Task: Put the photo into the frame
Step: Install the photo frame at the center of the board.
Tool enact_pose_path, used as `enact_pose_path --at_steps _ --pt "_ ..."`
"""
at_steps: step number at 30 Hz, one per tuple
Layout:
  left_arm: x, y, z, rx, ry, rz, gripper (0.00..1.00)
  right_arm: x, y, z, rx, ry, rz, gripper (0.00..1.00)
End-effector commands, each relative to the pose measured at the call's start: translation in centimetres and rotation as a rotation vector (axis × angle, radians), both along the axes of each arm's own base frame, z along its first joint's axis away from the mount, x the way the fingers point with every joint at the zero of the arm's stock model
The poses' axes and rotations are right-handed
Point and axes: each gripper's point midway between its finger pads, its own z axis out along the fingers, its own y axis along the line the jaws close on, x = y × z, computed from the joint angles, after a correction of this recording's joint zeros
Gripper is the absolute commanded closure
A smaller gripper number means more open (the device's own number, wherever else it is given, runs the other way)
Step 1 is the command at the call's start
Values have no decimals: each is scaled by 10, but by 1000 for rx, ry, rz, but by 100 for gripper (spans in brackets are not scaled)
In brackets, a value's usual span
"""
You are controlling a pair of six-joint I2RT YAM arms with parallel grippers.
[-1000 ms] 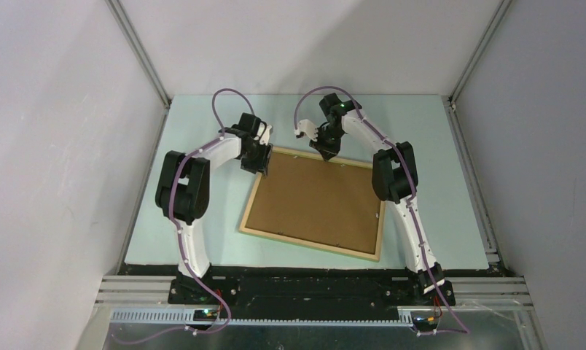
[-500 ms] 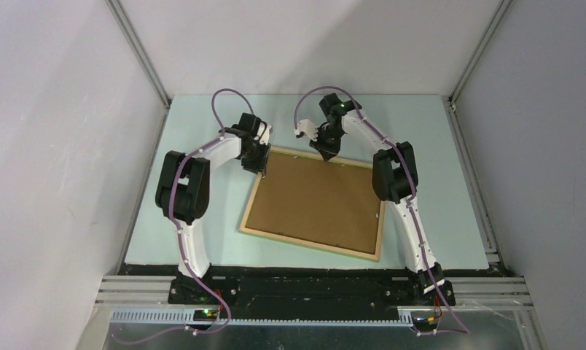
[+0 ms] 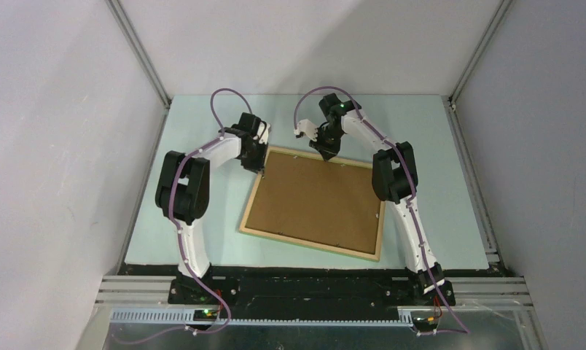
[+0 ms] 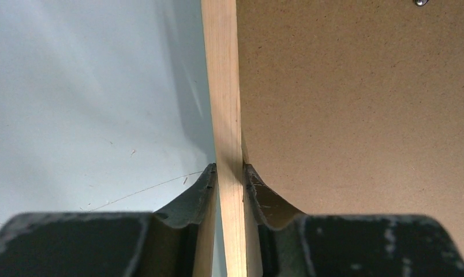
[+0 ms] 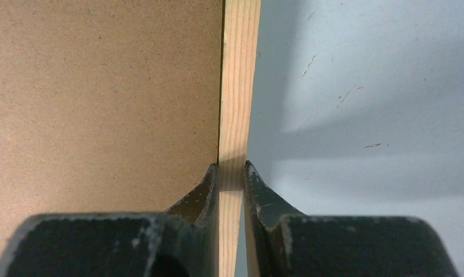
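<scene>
The frame (image 3: pixel 308 246) lies back-up on the pale green mat, its light wood rails around a brown backing board (image 3: pixel 315 200). My left gripper (image 3: pixel 262 168) is at the frame's left rail near the far left corner. In the left wrist view both fingers press the sides of the wooden rail (image 4: pixel 223 86), so the gripper (image 4: pixel 229 170) is shut on it. My right gripper (image 3: pixel 326 157) is on the far rail. In the right wrist view it (image 5: pixel 232 167) is shut on that rail (image 5: pixel 239 75). The photo is hidden.
The mat (image 3: pixel 202 219) shows bare on all sides of the frame. White walls and aluminium posts (image 3: pixel 141 55) enclose the table on the left, right and back. A small metal tab (image 4: pixel 421 2) sits on the backing board.
My left gripper's jaws have come together onto the frame's left rail. The right gripper and the frame have not visibly moved.
</scene>
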Motion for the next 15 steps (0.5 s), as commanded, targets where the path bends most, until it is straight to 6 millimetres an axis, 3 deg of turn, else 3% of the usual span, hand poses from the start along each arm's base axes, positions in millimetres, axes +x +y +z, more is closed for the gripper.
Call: enact_pose_path --at_steps 1,4,8,11,15 --pt "4 0 18 -15 -51 9 77 8 -3 -19 -36 -28 -3 100" --pt "4 1 20 -30 -50 14 72 9 -3 -18 -35 -31 -9 100" --pt "6 5 25 -42 -57 28 56 10 -3 -16 -31 -34 -17 100" --pt "7 8 30 -53 -64 40 43 11 -3 -13 -27 -37 -26 95" --pt "8 15 35 -62 -73 53 35 12 -3 -6 -14 -46 -41 81"
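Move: The left fingers are shut on the photo frame's left rail; the frame's middle lies about 11 cm back and 15 cm to the right of this hand, a centimetre lower. The frame's far-left corner is roughly 11 cm ahead and 3 cm right of the same hand. From the right hand, still pinching the far rail, the frame's middle is some 17 cm back and 4 cm left. The left fingers open wide, releasing the frame's left rail, then the hand eases about 1 cm left. ##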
